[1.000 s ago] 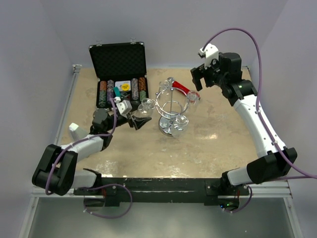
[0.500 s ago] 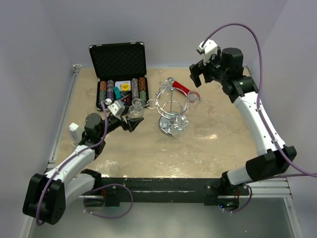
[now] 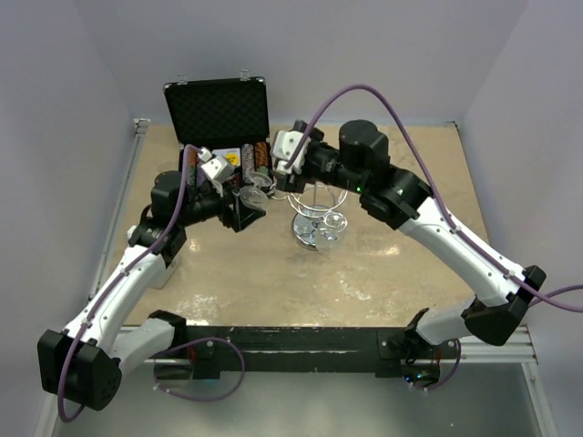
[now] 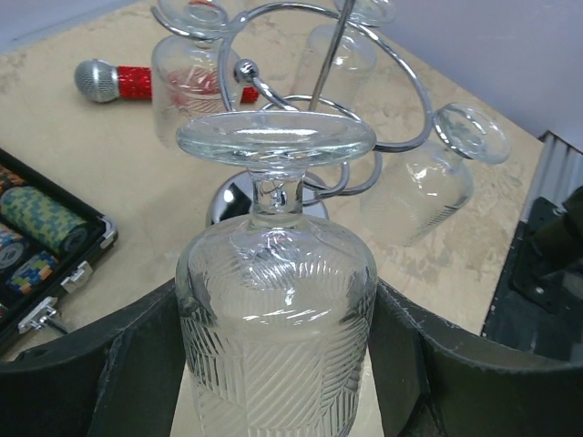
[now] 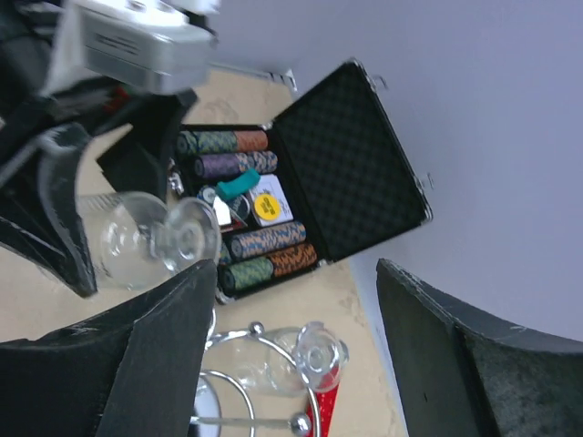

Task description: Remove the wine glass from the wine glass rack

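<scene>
My left gripper (image 3: 244, 208) is shut on the ribbed bowl of a clear wine glass (image 3: 256, 188), held upside down with its foot up. In the left wrist view the glass (image 4: 276, 300) fills the space between my black fingers (image 4: 118, 373). The chrome wine glass rack (image 3: 314, 208) stands just right of it, its wire loops (image 4: 383, 82) behind the glass's foot with other glasses (image 4: 428, 182) hanging on them. I cannot tell whether the foot touches the wire. My right gripper (image 3: 273, 164) is open and empty above the rack's left side, looking down on the held glass (image 5: 146, 238).
An open black chip case (image 3: 219, 127) stands at the back left, close behind both grippers (image 5: 301, 191). A red microphone with a silver head (image 4: 118, 80) lies behind the rack. The right arm reaches across over the rack.
The right arm has swung from the back right to over the rack's left side. The left arm has risen and carried the glass a little to the left.
</scene>
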`<action>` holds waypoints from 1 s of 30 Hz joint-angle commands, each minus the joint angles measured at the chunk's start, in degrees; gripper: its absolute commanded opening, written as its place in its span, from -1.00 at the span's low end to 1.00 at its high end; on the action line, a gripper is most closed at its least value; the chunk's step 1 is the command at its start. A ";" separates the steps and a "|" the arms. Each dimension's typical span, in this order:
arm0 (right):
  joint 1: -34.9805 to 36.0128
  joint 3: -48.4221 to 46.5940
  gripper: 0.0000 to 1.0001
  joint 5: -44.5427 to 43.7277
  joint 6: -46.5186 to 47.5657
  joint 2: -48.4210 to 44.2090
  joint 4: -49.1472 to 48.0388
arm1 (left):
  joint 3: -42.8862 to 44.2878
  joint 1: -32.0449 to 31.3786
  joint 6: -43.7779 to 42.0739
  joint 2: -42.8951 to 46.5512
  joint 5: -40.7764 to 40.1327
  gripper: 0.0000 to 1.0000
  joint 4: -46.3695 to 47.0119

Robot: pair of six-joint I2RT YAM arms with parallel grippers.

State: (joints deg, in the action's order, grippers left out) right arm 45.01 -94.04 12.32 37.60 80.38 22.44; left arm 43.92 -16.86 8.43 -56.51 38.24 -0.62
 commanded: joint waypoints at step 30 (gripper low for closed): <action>7.72 7.91 -0.21 -5.28 -8.69 4.87 -17.25 | 12.50 0.16 4.58 -0.70 10.10 -0.42 2.03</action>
State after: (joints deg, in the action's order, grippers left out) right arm 52.47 -86.21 9.98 32.27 85.08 10.07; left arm 52.69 -16.88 11.68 -58.92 46.54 -4.16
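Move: The wine glass is upside down in the left hand, its bowl still between the fingers and its middle about 2 cm above that hand point. From the right hand the glass lies some 8 cm left, 1 cm back and 14 cm below, its foot uppermost. The rack stands about 9 cm to the right hand's right, 6 cm ahead and 26 cm lower; the chip case is some 25 cm ahead, 20 cm left and 39 cm below. The glass, foot uppermost, is raised about 5 cm by the left hand, which keeps its grip on the bowl. The right hand travels some 6–7 cm left towards the foot, first easing back, then sinking about 5 cm and coming partly forward again, its fingers narrowing astride the foot and stem; a grip can't be confirmed. ##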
